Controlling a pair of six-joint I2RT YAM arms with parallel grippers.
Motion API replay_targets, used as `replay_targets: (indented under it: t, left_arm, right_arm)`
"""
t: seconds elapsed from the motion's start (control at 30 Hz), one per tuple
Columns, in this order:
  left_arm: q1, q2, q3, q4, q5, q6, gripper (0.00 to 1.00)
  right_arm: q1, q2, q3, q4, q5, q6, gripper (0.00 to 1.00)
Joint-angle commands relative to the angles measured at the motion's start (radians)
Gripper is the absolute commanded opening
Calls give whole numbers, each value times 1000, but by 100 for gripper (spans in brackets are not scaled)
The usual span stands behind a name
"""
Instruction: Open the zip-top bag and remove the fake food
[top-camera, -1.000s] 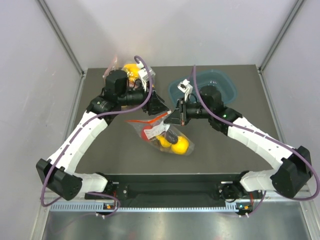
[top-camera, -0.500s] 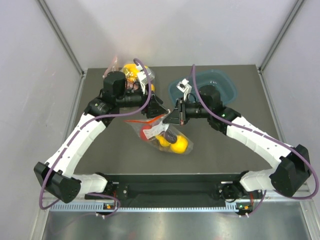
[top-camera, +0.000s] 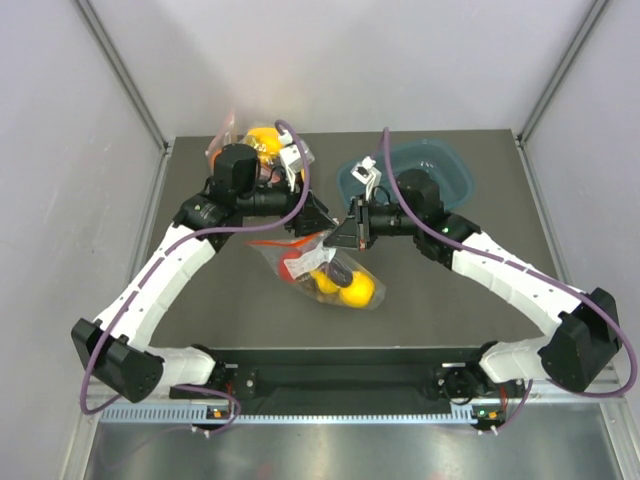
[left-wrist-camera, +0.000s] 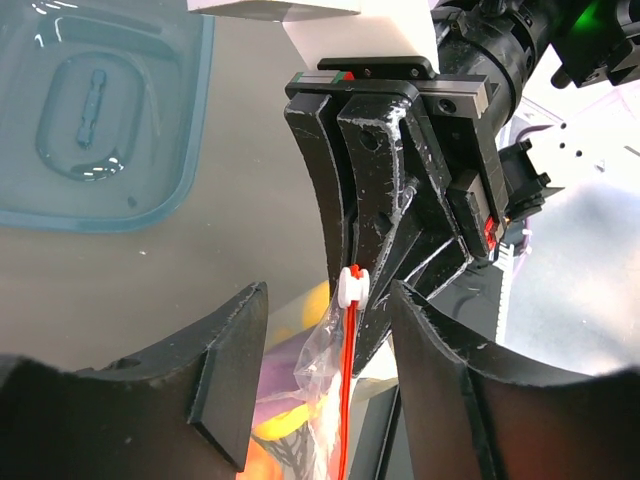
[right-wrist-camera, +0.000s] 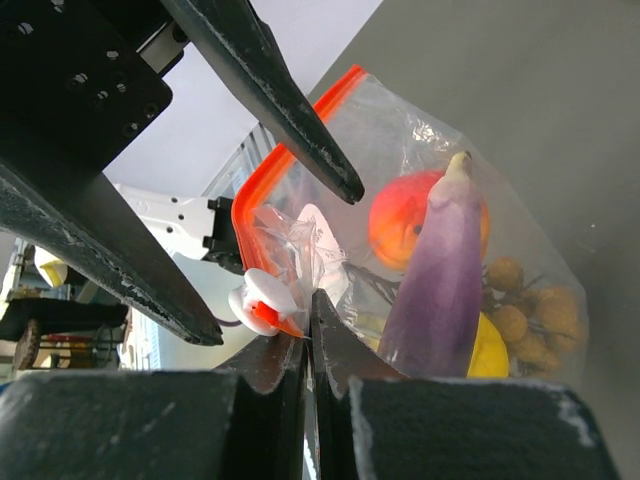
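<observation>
The zip-top bag (top-camera: 330, 272) hangs over mid-table with its red-orange zip end lifted. My right gripper (right-wrist-camera: 310, 302) is shut on the clear plastic at that corner, just beside the white slider (right-wrist-camera: 260, 300). Through the bag I see the fake food: a purple eggplant (right-wrist-camera: 440, 285), a red tomato (right-wrist-camera: 405, 220), a yellow lemon (right-wrist-camera: 485, 350) and a brown cluster (right-wrist-camera: 525, 320). My left gripper (left-wrist-camera: 330, 335) is open and faces the right one. The zip strip (left-wrist-camera: 347, 390) and slider (left-wrist-camera: 351, 286) hang between its fingers, touching neither.
A second clear bag (top-camera: 262, 140) with yellow and orange fruit sits at the back left, behind the left arm. A blue-tinted tub (top-camera: 445, 165) stands at the back right. Grey walls close in both sides.
The left gripper has shifted slightly round the bag's lifted zip end and its fingers have narrowed a little. The right gripper and the bag have stayed put.
</observation>
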Motion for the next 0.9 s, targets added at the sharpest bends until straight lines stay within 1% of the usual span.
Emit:
replay_targets:
  t: [0.0,0.27,0.4,0.43,0.5,0.53,0.63,0.67,0.7,0.87]
  left_arm:
    - [-7,8,4,6,25,22,56]
    - [-6,24,7,6,43,16,48]
    - [-6,24,1,-3,52,18,43]
    - [-7,22,-2,-3,52,18,37]
    - [-6,19,-5,-5,57,16,31]
    - [-7,16,-8,-5,63,15,21]
    - [-6,18,-14,-5,75,10,8]
    - [-7,18,-15,-5,78,10,1]
    - [-7,16,-18,-6,81,8,0]
    - [-6,10,-24,-31,95,16,0]
  right_arm:
    - [23,1,57,86,-20,9,0]
    - [24,7,57,84,-31,9,0]
    - [27,6,57,84,-28,7,0]
    - [27,4,57,84,-28,7,0]
    - [29,6,53,84,-26,7,0]
    - [29,3,48,86,-23,7,0]
    - [29,-5,41,84,-12,7,0]
    - [29,-10,37,84,-6,7,0]
    - [29,-19,34,84,8,3,0]
    - [24,-56,11,84,37,0,0]
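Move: Just off the open left fingertips, about 1 cm back, 1 cm to the right and 1 cm down, sits the bag's white zip slider. Below it hangs the bag: the red peach some 9 cm left of the left hand, 4 cm back and 10 cm down, the yellow fruit 6 cm right, 8 cm back and 12 cm down. From the right hand, closed on the zip's end, the slider is about 2 cm left, level fore-and-aft and 1 cm up. Easing down and back by about 1 cm each, with a slight drift right towards the right hand, the left hand brings its half-open fingers around the white slider, then shuts them and pinches it between the fingertips. The right hand all but stays in place, fingers shut, and keeps its pinch on the zip end beside the slider. ##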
